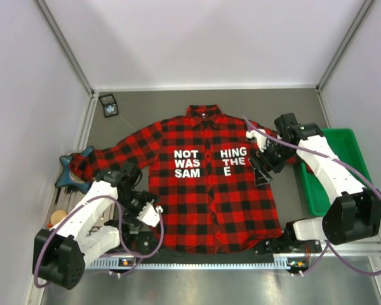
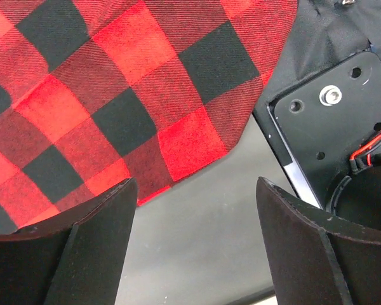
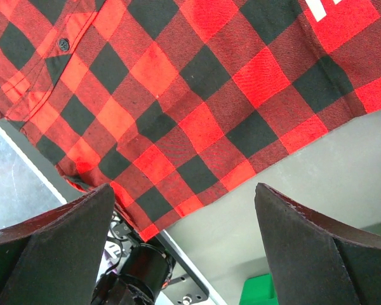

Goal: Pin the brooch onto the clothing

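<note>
The clothing is a red-and-black plaid shirt with white lettering, spread flat in the middle of the table. A tiny pale piece that looks like the brooch lies in a small dark holder at the far left, well away from both grippers. My left gripper hovers at the shirt's lower left edge. Its fingers stand open over bare table, with the plaid hem just ahead. My right gripper hangs open and holding nothing over the shirt's right side, with plaid cloth below it.
A green tray stands at the right, and its corner shows in the right wrist view. A dark blue object and a round orange-brown object lie at the left edge. The left arm's black base plate is close on the right in the left wrist view.
</note>
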Robot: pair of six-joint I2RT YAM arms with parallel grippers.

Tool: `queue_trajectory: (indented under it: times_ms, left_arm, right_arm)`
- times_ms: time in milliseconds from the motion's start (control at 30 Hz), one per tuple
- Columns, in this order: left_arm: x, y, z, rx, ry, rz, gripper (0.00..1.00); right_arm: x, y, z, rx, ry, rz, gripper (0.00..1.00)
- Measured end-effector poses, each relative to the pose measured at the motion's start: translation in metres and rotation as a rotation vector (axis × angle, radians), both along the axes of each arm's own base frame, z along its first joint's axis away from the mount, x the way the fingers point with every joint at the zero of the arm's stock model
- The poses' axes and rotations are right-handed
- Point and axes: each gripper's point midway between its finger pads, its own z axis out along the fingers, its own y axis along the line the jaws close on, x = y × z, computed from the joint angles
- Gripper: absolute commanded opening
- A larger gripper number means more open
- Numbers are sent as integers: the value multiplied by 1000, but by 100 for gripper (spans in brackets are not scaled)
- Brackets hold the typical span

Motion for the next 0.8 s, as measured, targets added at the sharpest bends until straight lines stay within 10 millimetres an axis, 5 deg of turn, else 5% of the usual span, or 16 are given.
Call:
queue_trajectory:
  times_ms: [267, 567, 800]
  left_arm:
    - [-15, -9, -22, 43, 9, -116, 68]
    - [-15, -25, -31, 49, -21, -154, 10]
    - [-9, -42, -15, 15, 17, -151, 0]
  right_arm:
    - [5, 0, 2, -7, -5, -8, 90]
    - [7, -2, -1, -20, 2, -10, 90]
    - [7, -4, -2, -33, 1, -11, 90]
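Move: The plaid shirt's lower-left corner is what I reach for; from my left hand it lies about 2 cm back, 3 cm to the right and 4 cm below the finger pads. The word "SAM" on the shirt's chest is some 16 cm ahead and 15 cm right of that hand; the blue cushion is roughly 16 cm ahead and 21 cm left. From my idle right hand, the corner lies about 39 cm left, 12 cm back and 12 cm down. I pinch the edge of the shirt by its lower-left corner: my left hand sinks about 3 cm while easing back and to the right, turning roughly 10 degrees clockwise, and its wide-open fingers shut on the cloth. With the edge held, I start up and farther right, rising some 2 cm from the lowest point. ##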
